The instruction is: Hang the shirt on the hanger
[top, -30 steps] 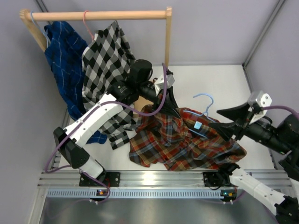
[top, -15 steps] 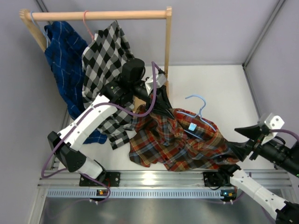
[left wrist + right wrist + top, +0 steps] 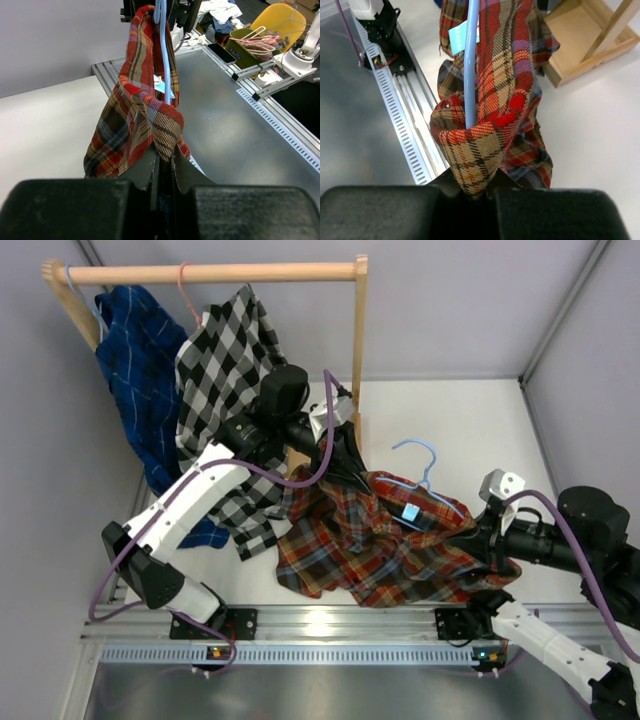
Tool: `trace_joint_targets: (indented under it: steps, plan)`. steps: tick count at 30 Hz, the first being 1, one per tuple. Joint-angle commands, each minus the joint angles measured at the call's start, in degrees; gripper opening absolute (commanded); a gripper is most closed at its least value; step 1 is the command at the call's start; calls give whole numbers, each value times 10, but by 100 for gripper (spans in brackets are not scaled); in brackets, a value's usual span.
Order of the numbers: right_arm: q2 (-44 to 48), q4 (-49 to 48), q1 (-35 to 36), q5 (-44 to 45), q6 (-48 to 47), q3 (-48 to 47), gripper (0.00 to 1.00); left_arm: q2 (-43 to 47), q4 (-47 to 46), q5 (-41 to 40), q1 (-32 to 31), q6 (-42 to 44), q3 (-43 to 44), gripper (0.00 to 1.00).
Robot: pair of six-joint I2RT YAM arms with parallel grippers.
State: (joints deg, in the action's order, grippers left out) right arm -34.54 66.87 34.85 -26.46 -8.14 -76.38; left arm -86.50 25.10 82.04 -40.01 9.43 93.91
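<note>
The red, orange and navy plaid shirt (image 3: 380, 550) hangs bunched between my two grippers, low over the white table. The light-blue hanger (image 3: 425, 455) is inside it, with its hook sticking up at the collar and its bar (image 3: 164, 60) running through the fabric. My left gripper (image 3: 345, 465) is shut on the shirt's left shoulder fold (image 3: 167, 125); its fingertips (image 3: 165, 155) pinch the cloth. My right gripper (image 3: 478, 530) is shut on the opposite shoulder. In the right wrist view the gripper (image 3: 472, 187) clamps a plaid fold (image 3: 475, 150) at the hanger's end (image 3: 471, 60).
A wooden clothes rack (image 3: 215, 273) stands at the back left with a black-and-white checked shirt (image 3: 225, 360) and a dark blue shirt (image 3: 140, 360) on it, and a pink hanger hook (image 3: 185, 290). The rack's wooden base (image 3: 585, 45) lies behind the shirt. An aluminium rail (image 3: 330, 625) edges the near side.
My right gripper drew back to the far right with its jaws open, then came in again and shut on the shirt's right shoulder. The left gripper kept its hold and shifted slightly left.
</note>
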Motion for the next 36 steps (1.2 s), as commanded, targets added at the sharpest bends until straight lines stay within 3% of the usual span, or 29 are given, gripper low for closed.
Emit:
trace_joint_targets:
  steps: [1, 4, 5, 6, 9, 10, 11, 15, 18, 19, 21, 27, 30, 36]
  plan:
    - [26, -79, 3, 15, 8, -25, 0, 25, -20, 27, 10, 4, 12, 0]
    - [44, -98, 4, 34, 17, -36, 0, 32, -19, -48, 15, 0, 20, 0]
    - [47, -104, 5, 35, 22, -37, 0, 36, -18, -104, 15, -7, 23, 13]
    - [50, -118, 3, 28, 32, -38, 0, 40, -18, -133, 15, -13, 27, 44]
    - [44, -141, 4, 23, 52, -39, 0, 53, -17, -232, 15, -32, 44, 58]
    - [37, -145, 3, 25, 56, -40, 0, 57, -17, -258, 15, -47, 48, 86]
    - [33, -149, 3, 24, 59, -40, 0, 62, -17, -284, 15, -53, 56, 98]
    - [19, -176, 4, 50, 74, -46, 0, 114, -14, -431, 15, -75, 57, 98]
    - [4, -221, 4, 70, 105, -54, 0, 175, 5, -680, 15, -133, 57, 98]
    - [-13, -232, 4, 74, 112, -65, 0, 205, 14, -836, 15, -170, 57, 98]
    - [-34, -264, 3, 88, 131, -93, 0, 242, 36, -927, 15, -188, 38, 98]
    - [-152, -352, 3, 125, 177, -194, 0, 439, 36, -878, 15, -199, -89, 98]
    - [-203, -415, 4, 98, 203, -249, 0, 522, 43, -892, 15, -195, -166, 98]
    - [-277, -462, 4, 93, 184, -381, 0, 613, 77, -872, 15, -153, -299, 98]
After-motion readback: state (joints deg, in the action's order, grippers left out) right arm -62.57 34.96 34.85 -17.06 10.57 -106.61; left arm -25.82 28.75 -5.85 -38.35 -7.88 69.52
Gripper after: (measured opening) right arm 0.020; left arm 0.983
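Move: The right hand grips the plaid shirt with its hanger. The rail's free right-hand stretch lies about 38 cm ahead, 19 left and 17 higher; the rack's right post is some 36 cm ahead, 10 left, and the checked shirt 30 ahead, 30 left. From the left hand, also on the plaid shirt, that stretch is roughly 32 cm ahead, 7 left and 10 up. Right hand lifts shirt and hanger 22 cm and forward towards the rail; left releases, swings 25 cm left. ##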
